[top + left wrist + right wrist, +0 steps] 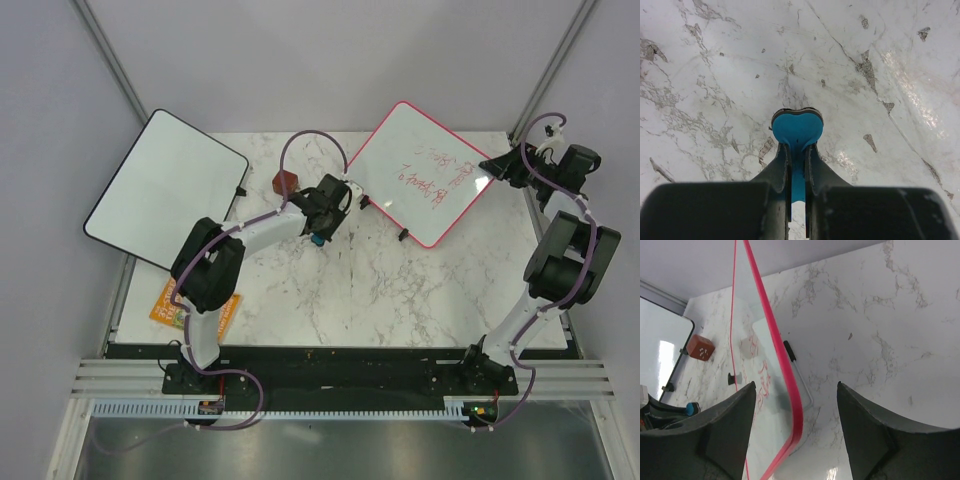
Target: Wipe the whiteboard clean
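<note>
The whiteboard [420,170], pink-framed with red handwriting, lies turned diagonally at the back right of the marble table. My right gripper [497,167] is at its right corner. In the right wrist view the pink frame [785,370] runs between the two fingers of the open right gripper [796,385], nearer the left finger, and neither finger is seen touching it. My left gripper [322,232] hovers just left of the board's lower-left edge. It is shut on a flat blue eraser [797,131], whose rounded head sticks out past the fingertips above bare marble.
A larger black-framed white board [165,190] overhangs the table's left edge. A red-brown cube [286,182] sits just behind the left gripper. An orange packet [190,305] lies by the left arm's base. The pink board's black feet [402,235] rest on the marble.
</note>
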`<act>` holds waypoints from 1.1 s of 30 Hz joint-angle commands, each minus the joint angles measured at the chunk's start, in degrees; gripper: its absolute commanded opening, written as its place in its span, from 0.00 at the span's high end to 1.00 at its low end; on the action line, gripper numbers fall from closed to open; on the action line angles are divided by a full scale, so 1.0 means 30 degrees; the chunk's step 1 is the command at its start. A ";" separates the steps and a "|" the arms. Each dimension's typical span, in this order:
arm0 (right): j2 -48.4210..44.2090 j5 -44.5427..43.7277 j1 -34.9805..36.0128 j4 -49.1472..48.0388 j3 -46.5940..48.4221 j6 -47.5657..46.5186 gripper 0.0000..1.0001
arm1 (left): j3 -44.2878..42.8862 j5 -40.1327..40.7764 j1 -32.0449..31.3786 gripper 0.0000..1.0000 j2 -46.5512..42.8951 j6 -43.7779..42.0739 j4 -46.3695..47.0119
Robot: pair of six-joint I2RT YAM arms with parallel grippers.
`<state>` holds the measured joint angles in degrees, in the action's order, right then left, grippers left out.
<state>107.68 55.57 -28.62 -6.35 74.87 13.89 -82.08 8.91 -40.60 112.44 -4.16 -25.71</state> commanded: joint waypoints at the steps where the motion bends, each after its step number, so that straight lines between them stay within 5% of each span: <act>1: 0.1751 0.0725 -0.0040 -0.2686 0.1847 0.3273 0.32 | -0.1582 -0.0738 0.0027 0.98 0.0048 0.0420 0.0133; 9: 0.2866 0.1279 0.0136 -0.4329 0.2230 0.4804 0.45 | -0.3924 -0.1474 -0.0324 0.98 0.0399 0.0714 0.0222; 17: 0.2751 0.2976 0.0341 -0.5149 0.1996 0.5185 0.80 | -0.5800 -0.1914 -0.0558 0.98 0.1278 0.1036 0.0222; 21: 0.2282 0.3127 0.0691 -0.0073 0.2581 -0.0009 1.00 | -0.6505 -0.2060 -0.0646 0.98 0.1717 0.1183 0.0251; 33: 0.0057 0.2572 0.0868 0.6423 -0.0168 -1.1246 1.00 | -0.9609 -0.4225 -0.0734 0.98 0.2889 0.3288 0.0982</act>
<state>110.76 65.84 -27.88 1.67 81.01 6.57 -105.71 1.08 -42.19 119.70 0.60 -25.65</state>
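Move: The left hand already holds the blue eraser just above the table. From it, the whiteboard's red writing lies about 13 cm ahead, 25 cm right and 6 cm higher; the nearer clip is 11 cm ahead and 10 cm right, and the brown block 15 cm ahead and 8 cm left. For the open right hand, the whiteboard's raised right corner is about 2 cm ahead and 1 cm left; the writing is level with the hand, 11 cm left and 6 cm lower. Rightward and upward, about 10 cm each way and 5 cm forward, the left hand carries the gripped eraser towards the whiteboard's clipped edge, rolling nearly 20 degrees, left side down. The right hand eases 3 cm forward around the raised right corner, closes fully to pinch its thin rim, then, still gripping, draws back about 3 cm and slightly left, turning some 10 degrees counter-clockwise overall. ##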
